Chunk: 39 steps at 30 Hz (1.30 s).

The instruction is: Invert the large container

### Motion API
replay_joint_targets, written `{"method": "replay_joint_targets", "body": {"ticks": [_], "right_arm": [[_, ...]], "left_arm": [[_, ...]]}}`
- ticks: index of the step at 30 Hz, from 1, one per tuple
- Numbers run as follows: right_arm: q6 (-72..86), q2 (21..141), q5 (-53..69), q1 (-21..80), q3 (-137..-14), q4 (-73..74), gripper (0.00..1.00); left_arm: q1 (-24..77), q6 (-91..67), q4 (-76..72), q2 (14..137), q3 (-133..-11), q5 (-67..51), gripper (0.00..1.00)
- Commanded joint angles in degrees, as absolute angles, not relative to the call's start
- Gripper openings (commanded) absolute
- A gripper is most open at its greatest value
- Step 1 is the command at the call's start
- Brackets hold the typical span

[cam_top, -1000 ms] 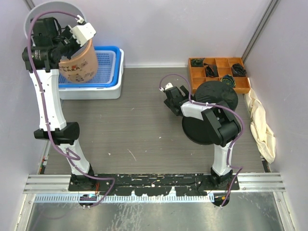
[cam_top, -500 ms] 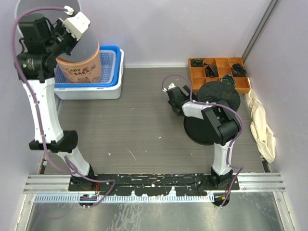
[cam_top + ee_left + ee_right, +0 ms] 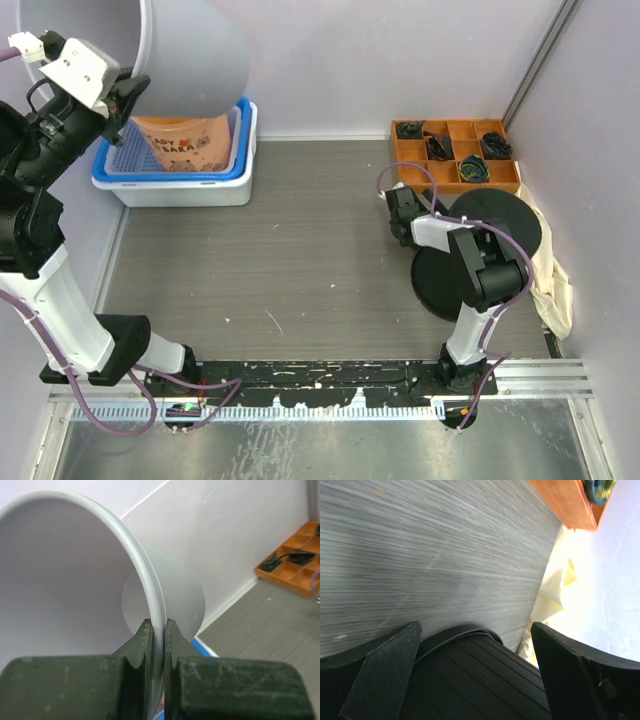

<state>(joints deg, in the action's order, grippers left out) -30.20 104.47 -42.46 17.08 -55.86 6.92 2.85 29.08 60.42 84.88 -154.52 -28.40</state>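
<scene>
The large container (image 3: 190, 50) is a pale grey tub, lifted high at the back left and tilted on its side, close to the top camera. My left gripper (image 3: 125, 95) is shut on its rim. In the left wrist view the two fingers (image 3: 145, 645) pinch the thin white rim (image 3: 145, 575), with the tub's inside (image 3: 60, 580) to the left. My right gripper (image 3: 400, 205) stands open at the right, over the edge of a black ribbed round thing (image 3: 485, 680), its fingers (image 3: 385, 665) wide apart on either side of it.
An orange printed bucket (image 3: 190, 140) stands upright in a blue basket (image 3: 235, 165) nested in a white tub (image 3: 190, 190) at the back left. An orange compartment tray (image 3: 455, 150) is at the back right. Black discs (image 3: 497, 215) and a cream cloth (image 3: 550, 270) lie along the right wall.
My left arm has swung up and to the left, lifting the grey container clear above the basket; the orange bucket now stands in the basket. My right gripper has shifted right.
</scene>
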Motion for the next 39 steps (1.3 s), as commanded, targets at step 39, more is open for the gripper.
{"method": "replay_joint_targets", "body": {"ticks": [39], "right_arm": [[-22.26, 94.68, 14.68, -15.82, -74.7, 45.2, 1.0]], "left_arm": [[6.74, -122.57, -63.78, 83.2, -51.03, -44.23, 0.0]]}}
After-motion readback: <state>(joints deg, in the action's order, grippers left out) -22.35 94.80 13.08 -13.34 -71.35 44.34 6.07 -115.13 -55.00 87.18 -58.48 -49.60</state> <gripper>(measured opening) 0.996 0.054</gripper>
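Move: The left hand still pinches the grey container's rim; the open middle of the table, where it is being taken, lies level with that hand, about 19 cm right and 62 below. The peach bucket is some 25 cm ahead, 10 left and 50 below. From the open right hand, the upturned black container lies about 16 cm back, 2 right and 8 up; the orange tray is 10 cm ahead, 3 right and 3 below. Left hand lowers the gripped grey container 23 cm, rightward, rolling about 130 degrees; right hand sweeps right, partly returns. ##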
